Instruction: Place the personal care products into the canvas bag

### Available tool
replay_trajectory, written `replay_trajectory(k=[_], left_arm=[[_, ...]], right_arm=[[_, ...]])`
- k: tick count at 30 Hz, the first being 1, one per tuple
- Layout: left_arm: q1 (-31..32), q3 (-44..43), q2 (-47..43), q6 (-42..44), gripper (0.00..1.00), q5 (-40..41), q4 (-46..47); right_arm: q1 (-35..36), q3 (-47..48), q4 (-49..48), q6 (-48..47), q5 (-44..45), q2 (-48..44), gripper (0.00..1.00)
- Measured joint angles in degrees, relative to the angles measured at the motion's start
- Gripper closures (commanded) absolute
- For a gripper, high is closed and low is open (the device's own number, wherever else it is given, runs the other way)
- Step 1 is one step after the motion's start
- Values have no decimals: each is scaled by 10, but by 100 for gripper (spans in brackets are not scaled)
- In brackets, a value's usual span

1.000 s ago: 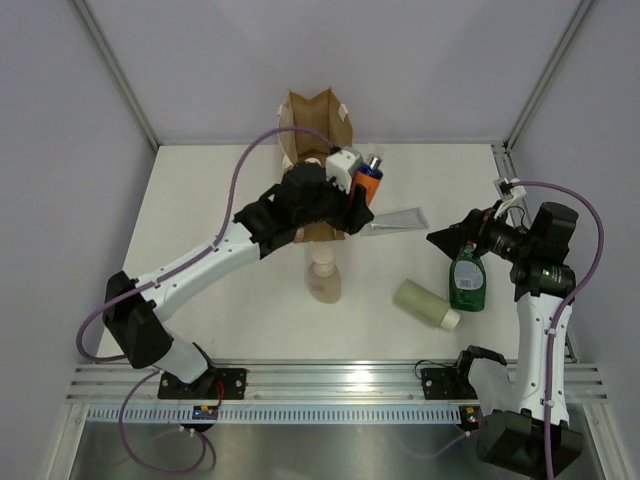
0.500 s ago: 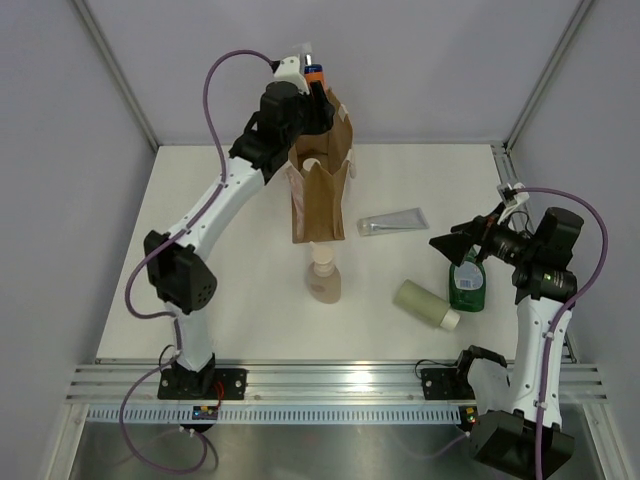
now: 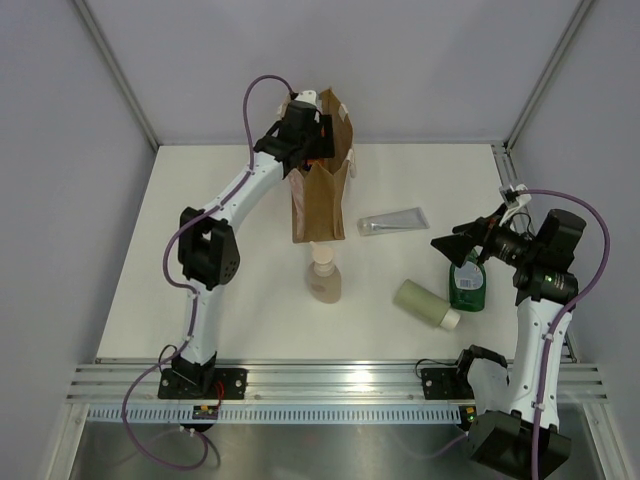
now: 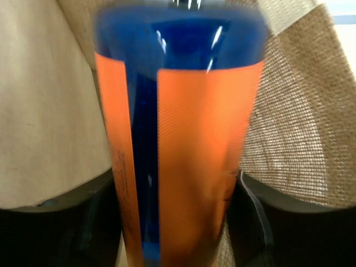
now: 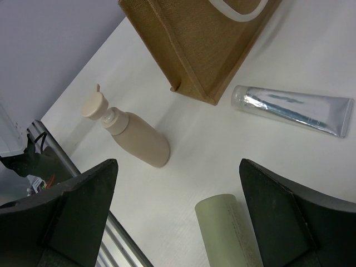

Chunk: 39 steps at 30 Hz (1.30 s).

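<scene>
The canvas bag (image 3: pixel 320 200) stands upright at the back middle of the table. My left gripper (image 3: pixel 312 148) is at the bag's mouth, opening around the orange bottle (image 4: pixel 183 156), with the bag's weave (image 4: pixel 303 139) close behind it. On the table lie the beige-pink white-capped bottle (image 3: pixel 324 276), the silver tube (image 3: pixel 393 222), one pale green bottle (image 3: pixel 427 304) and the dark green bottle (image 3: pixel 467 283). My right gripper (image 3: pixel 452 240) is open and empty, above the dark green bottle. In the right wrist view I see the bag (image 5: pixel 194 39), beige bottle (image 5: pixel 136 136), tube (image 5: pixel 292 107) and pale green bottle (image 5: pixel 233 228). The dark green bottle is out of view.
White table with grey walls at the left, back and right. An aluminium rail (image 3: pixel 330 385) runs along the near edge by the arm bases. The left arm stretches from its base up along the left side of the bag.
My left arm carried the orange bottle from beside the bag up over its top, then lowered it to the bag's mouth. The right arm has barely moved.
</scene>
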<state>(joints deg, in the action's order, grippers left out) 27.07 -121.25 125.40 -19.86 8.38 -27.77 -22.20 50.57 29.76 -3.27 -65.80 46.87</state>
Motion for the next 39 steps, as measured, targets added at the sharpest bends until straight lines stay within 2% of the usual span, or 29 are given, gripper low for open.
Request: replay_trajectory(k=[5,9,14,15,19,23,25,30,34,39], left_arm=[[1,0,-7,-4,8,-5,24],[1,0,-21,-12,7,-16,26],[1,-1,-58,-11,5,-43,26],[1,-1,-70,-10,2,-51,25],[1,21,-144,2,1,-94,32],[1,121,-280,14,1,-127,57],[1,187,-360,20,1,-141,71],[2,387,-562,24,1,-157,104],[2,571,-713,17,1,-160,106],[2,763,-906,-4,1,-167,56]], right_arm=[[0,-1,1,-12,-14,0,0],[0,-1,11,-37,-31,2,1],[-1,-1,76,-125,-61,11,1],[-1,-1,88,-144,-63,14,0],[2,6,143,-216,-60,32,0],[27,43,218,-295,-8,56,0],[59,75,265,-349,46,63,0],[201,120,347,-437,214,62,1],[283,89,365,-439,354,57,0],[362,17,351,-402,468,68,1]])
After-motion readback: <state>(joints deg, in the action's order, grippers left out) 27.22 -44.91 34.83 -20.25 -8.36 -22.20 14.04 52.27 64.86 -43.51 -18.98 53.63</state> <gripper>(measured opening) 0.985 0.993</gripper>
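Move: The left hand, holding the orange bottle, is down in the canvas bag, whose middle lies about 1 cm back and 7 below; the silver tube is some 10 cm back and 16 right. The pale green bottle lies about 4 cm back, 3 left and 25 below the right hand; from that hand the dark green bottle is 3 cm ahead and 6 right, the pump bottle level but 26 left. The left fingers spread wide and let go of the orange bottle in the bag; the hand climbs out over the rim, sweeps back some 33 cm and about 11 cm left with a slight clockwise turn, and sinks again on the near side, away from the bag. Meanwhile the right hand, its fingers staying wide open, eases back, then drops about 14 cm towards the pale green bottle, rolling some 60 degrees until fingers that pointed forward-left point mostly down, still short of touching. ##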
